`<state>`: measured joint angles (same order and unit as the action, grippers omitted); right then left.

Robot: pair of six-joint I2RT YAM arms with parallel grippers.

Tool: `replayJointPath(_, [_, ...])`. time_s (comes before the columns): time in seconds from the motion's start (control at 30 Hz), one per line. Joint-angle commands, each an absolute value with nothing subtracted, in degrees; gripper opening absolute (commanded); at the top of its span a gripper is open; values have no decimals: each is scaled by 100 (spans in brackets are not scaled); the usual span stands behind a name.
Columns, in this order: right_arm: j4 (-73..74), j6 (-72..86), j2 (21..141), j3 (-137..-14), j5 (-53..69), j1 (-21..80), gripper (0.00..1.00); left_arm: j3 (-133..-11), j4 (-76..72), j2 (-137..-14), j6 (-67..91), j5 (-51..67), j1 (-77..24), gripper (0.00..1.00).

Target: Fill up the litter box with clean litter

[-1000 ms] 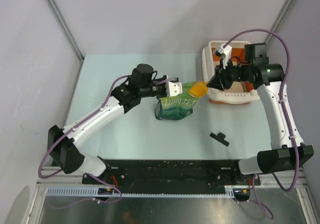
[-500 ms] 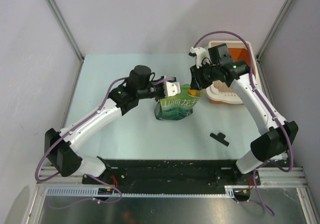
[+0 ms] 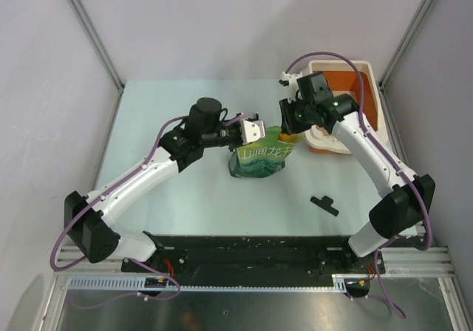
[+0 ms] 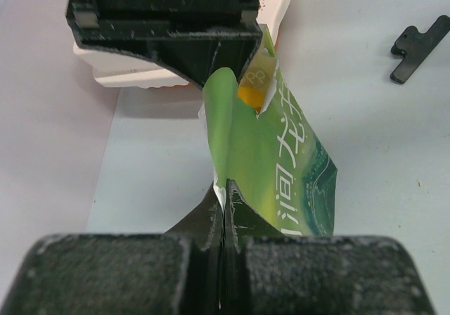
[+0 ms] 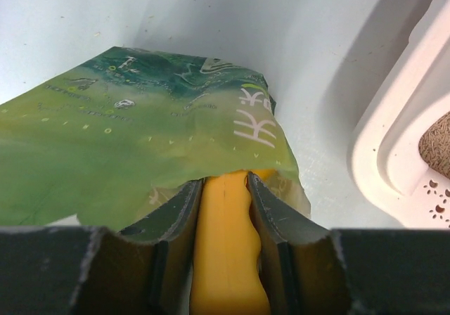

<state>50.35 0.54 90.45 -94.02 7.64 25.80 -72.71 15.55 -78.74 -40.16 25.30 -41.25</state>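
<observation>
The green printed bag point(image 3: 259, 159) stands mid-table with its mouth up. My left gripper point(image 3: 260, 131) is shut on the bag's top left edge point(image 4: 219, 181). My right gripper point(image 3: 290, 131) is shut on the handle of the yellow-orange scoop point(image 5: 223, 245), whose head goes down into the bag's mouth point(image 4: 252, 90) and is hidden there. The litter box point(image 3: 367, 76), orange with a white rim, sits at the back right behind the right gripper. A patch of beige granules, the litter point(image 5: 439, 143), shows inside the box at the edge of the right wrist view.
A black clip point(image 3: 324, 205) lies on the table in front of the litter box, also seen in the left wrist view point(image 4: 418, 42). Grey walls close the table at the back and both sides.
My right arm swung left from over the litter box to the bag and put the scoop into the bag's mouth. The left gripper and the bag have stayed put.
</observation>
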Motion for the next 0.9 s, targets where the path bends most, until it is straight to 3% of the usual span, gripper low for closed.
replayJointPath(0.0, [4694, 97, 9114, -9097, 106, 2646, 0, -7330, 1239, -7523, -3806, 2830, -4192, 0])
replayJointPath(0.43, [4764, 378, 9430, -8253, 254, 2786, 0, -7216, 1064, -7479, -3410, 3024, -4395, 0])
replayJointPath(0.87, [4044, 1318, 9721, -7911, 2186, 2576, 0, -7286, 958, -7646, -3401, 2953, -4403, 0])
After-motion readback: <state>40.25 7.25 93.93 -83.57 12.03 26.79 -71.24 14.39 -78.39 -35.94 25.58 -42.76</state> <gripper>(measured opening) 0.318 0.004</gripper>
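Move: The right hand holds the orange scoop at the bag's mouth. The middle of the litter bag lies about 13 cm below that hand, some 7 cm to its left and 4 cm back; the litter box is about 20 cm to the hand's right, 13 cm farther out and 17 cm lower. The left hand still pinches the bag's rim, with the bag's middle about 6 cm to its right, 1 cm back and 14 cm below. Down into the mouth of the litter bag goes the right hand, about 7 cm, drifting nearly 3 cm left in the later part while the fingers tip some 10 degrees steeper, and it keeps its grip on the scoop's handle all the way. The left hand stays shut on the rim and eases back and slightly right by about 1.5 cm. ##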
